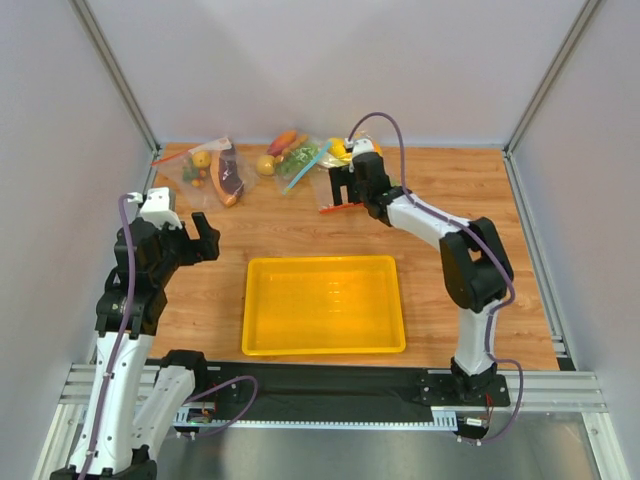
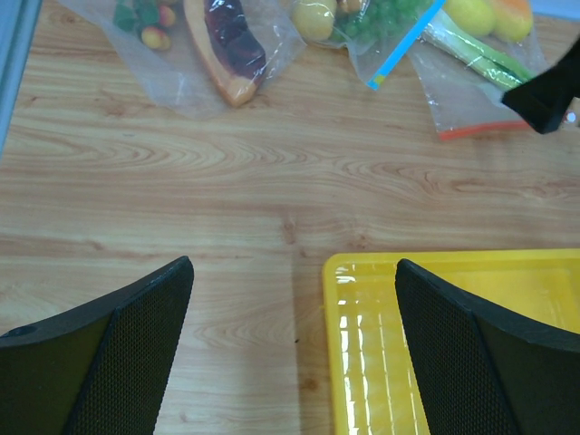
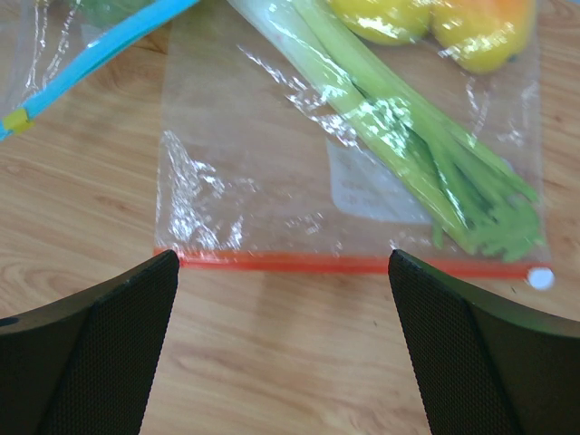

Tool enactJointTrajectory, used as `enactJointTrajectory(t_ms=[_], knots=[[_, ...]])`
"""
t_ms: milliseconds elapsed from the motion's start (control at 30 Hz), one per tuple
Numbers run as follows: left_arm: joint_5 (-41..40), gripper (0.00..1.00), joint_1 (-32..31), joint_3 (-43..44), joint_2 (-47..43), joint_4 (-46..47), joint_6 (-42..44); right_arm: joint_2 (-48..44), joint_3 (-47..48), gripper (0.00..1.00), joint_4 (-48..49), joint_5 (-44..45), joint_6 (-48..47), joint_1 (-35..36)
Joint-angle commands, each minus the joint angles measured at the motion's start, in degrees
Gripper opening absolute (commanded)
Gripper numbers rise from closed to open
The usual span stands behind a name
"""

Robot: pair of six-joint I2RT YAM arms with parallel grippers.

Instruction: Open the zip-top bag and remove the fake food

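The zip-top bag (image 3: 263, 172) lies flat on the wooden table at the back. Its red-orange zip strip (image 3: 317, 263) faces my right gripper. Inside are the pale-green celery stalk (image 3: 399, 136), a yellow fruit (image 3: 381, 18) and an orange fruit (image 3: 485, 32). My right gripper (image 3: 283, 258) is open, hovering just above the zip strip with one finger near its left end and the other near its middle. In the top view it (image 1: 347, 195) sits over the bag (image 1: 338, 165). My left gripper (image 1: 200, 240) is open and empty at the left, far from the bag (image 2: 471, 100).
A yellow tray (image 1: 250, 310) sits at the centre front, and its corner (image 2: 333, 272) is to the right of my left gripper. A bag with a blue zip strip (image 1: 303, 160) and a bag holding a purple eggplant (image 1: 228, 172) lie left of the zip-top bag.
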Motion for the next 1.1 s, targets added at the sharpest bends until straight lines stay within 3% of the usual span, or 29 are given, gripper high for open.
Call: enactJointTrajectory(t_ms=[0, 367, 800, 900, 1067], knots=[[3.5, 0.99, 1.5, -0.6, 0.3, 2.9, 0.0, 6.5, 9.1, 1.00, 2.6, 2.7, -4.5, 2.2], [13.4, 0.99, 9.5, -1.5, 2.0, 5.3, -2.1, 16.9, 20.9, 1.00, -4.5, 1.3, -9.4, 6.3], [13.5, 0.99, 9.6, -2.1, 1.6, 5.2, -2.0, 28.2, 33.9, 1.00, -19.2, 10.3, -12.7, 8.3], [13.8, 0.99, 9.7, -2.2, 1.6, 5.4, -2.0, 29.2, 34.2, 0.95, -20.0, 13.2, -13.3, 8.3], [13.8, 0.99, 9.6, -2.1, 1.5, 5.3, -2.0, 30.3, 34.1, 0.72, -20.1, 18.0, -14.6, 8.3]])
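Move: The left end of the celery bag's red zipper lies about 6 cm to the left of the right hand, 3 cm ahead and some 11 cm below. At the same table height, the celery is about 11 cm ahead and 5 cm to the right of that hand, the yellow fruit 17 cm ahead and 2 cm right, and the neighbouring bag's blue zipper 13 cm ahead and 9 cm left. From the left hand the red zipper's left end is about 27 cm ahead, 24 cm right and 25 cm below. The open right hand first sweeps left about 9 cm and a little forward over the empty part of the celery bag, sinking slightly, then drops some 6 cm onto the left end of the red zipper while easing back to the right by about 3 cm. Its left side dips and the wrist rolls over by roughly 25 degrees on the way, and at the bottom the fingers begin to close, narrowing by about a quarter around the zipper strip without yet shutting on it. ##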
